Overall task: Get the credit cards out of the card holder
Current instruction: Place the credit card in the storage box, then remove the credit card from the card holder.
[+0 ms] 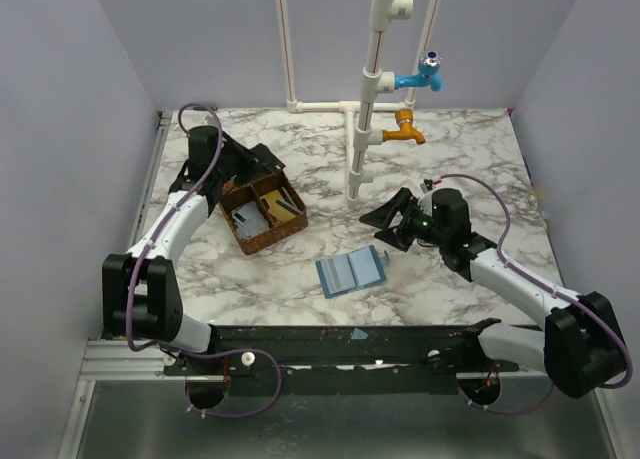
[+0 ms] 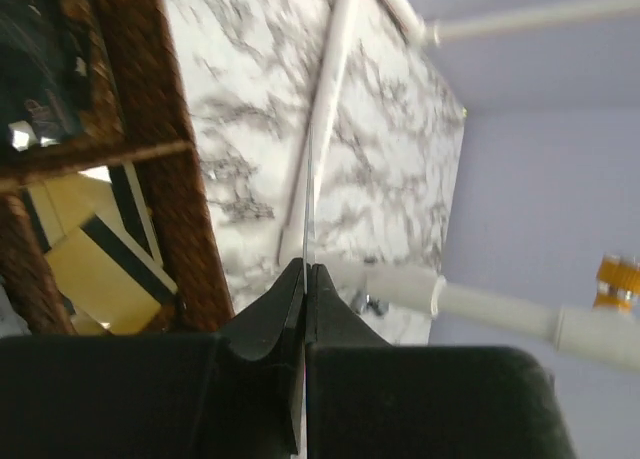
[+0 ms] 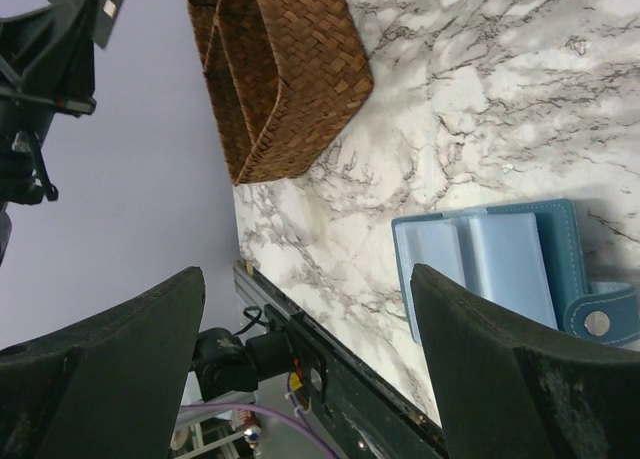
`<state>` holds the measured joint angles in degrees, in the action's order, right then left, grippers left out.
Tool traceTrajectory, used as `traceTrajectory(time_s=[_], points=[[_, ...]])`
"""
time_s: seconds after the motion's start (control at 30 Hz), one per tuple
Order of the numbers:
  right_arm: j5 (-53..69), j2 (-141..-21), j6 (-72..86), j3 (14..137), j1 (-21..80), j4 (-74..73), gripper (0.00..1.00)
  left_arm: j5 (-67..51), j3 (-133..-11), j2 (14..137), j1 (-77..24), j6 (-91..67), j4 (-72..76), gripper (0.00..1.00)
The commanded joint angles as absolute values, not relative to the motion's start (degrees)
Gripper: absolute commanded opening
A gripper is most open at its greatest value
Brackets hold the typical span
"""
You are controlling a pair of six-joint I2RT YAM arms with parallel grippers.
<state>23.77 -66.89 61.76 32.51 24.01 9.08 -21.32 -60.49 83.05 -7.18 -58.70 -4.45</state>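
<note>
The blue card holder (image 1: 350, 271) lies open and flat on the marble table, also visible in the right wrist view (image 3: 490, 264), with pale pockets on its face. My right gripper (image 1: 386, 219) hovers just behind and right of it, open, with nothing between its fingers (image 3: 520, 379). My left gripper (image 1: 268, 162) is over the back of the brown basket, shut on a thin credit card (image 2: 308, 179) seen edge-on and sticking out past the tips. That card (image 3: 95, 4) also shows at the top left of the right wrist view. Other cards (image 1: 248, 216) lie inside the basket.
The brown woven divided basket (image 1: 285, 229) stands left of centre, its wall (image 2: 185, 209) right beside my left gripper. A white pipe stand (image 1: 365, 109) with a blue tap (image 1: 425, 76) and an orange tap (image 1: 405, 129) rises at the back centre. Grey walls enclose the table.
</note>
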Motion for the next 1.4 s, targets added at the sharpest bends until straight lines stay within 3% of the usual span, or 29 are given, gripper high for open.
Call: traceTrajectory(time_s=[0.0, 0.2, 0.43, 0.5, 0.6, 0.67, 0.9, 1.13, 1.37], points=[[24.1, -66.1, 59.7, 33.6, 24.2, 5.6, 0.87, -6.3, -61.4, 85.6, -4.7, -65.3, -1.7, 0.0], [24.6, -65.1, 59.2, 33.1, 24.2, 4.9, 0.87, -0.6, -63.3, 89.5, -3.0, -68.7, -2.3, 0.0], [24.1, -62.8, 59.5, 32.3, 24.2, 3.8, 0.87, -2.7, -66.0, 94.4, -1.4, -70.8, -2.1, 0.0], [23.5, -61.9, 59.0, 32.4, 24.1, 2.9, 0.87, -3.5, -66.6, 95.6, -1.3, -70.6, -2.2, 0.1], [23.2, -61.0, 58.4, 32.7, 24.1, 1.4, 0.88, -4.0, -66.9, 95.9, -1.2, -69.7, -2.0, 0.45], [22.9, -60.4, 58.2, 32.6, 24.1, 1.0, 0.88, -4.4, -67.0, 95.6, -1.2, -68.9, -2.2, 0.6], [20.0, -61.7, 53.5, 35.9, 24.1, -5.4, 0.89, -6.7, -66.9, 91.8, -1.2, -64.4, -3.5, 0.79], [12.5, -63.3, 46.7, 40.1, 27.5, -12.6, 0.89, -13.1, -63.6, 85.1, -2.6, -58.3, -7.7, 0.82], [-2.5, -70.4, 43.3, 45.4, 42.4, -15.4, 0.89, -16.6, -56.9, 75.5, -7.0, -52.4, -13.0, 0.85]])
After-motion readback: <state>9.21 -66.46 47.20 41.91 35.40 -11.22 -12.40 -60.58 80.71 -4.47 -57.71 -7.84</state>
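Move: The black credit card in the left fingers is bound for the far-left compartment of the storage box, about 10 cm ahead of that hand, 8 cm to its left and 15 cm below. The yellow-card compartment lies almost underneath, 1 cm ahead and 3 cm right; the silver-card compartment is some 3 cm back and 3 cm left. From the open, empty right hand, the far-left compartment is roughly 28 cm ahead and 36 cm left. The black credit card, still pinched, is carried by the left hand left and forward and some 5 cm down over the far-left compartment, the wrist swinging about 25 degrees counter-clockwise. There the fingers open wide and let go of it, and the hand draws back, right and up, clear of the box. Late on, the right hand eases back a little by the card holder, rolling some 20 degrees with its left side dropping. ##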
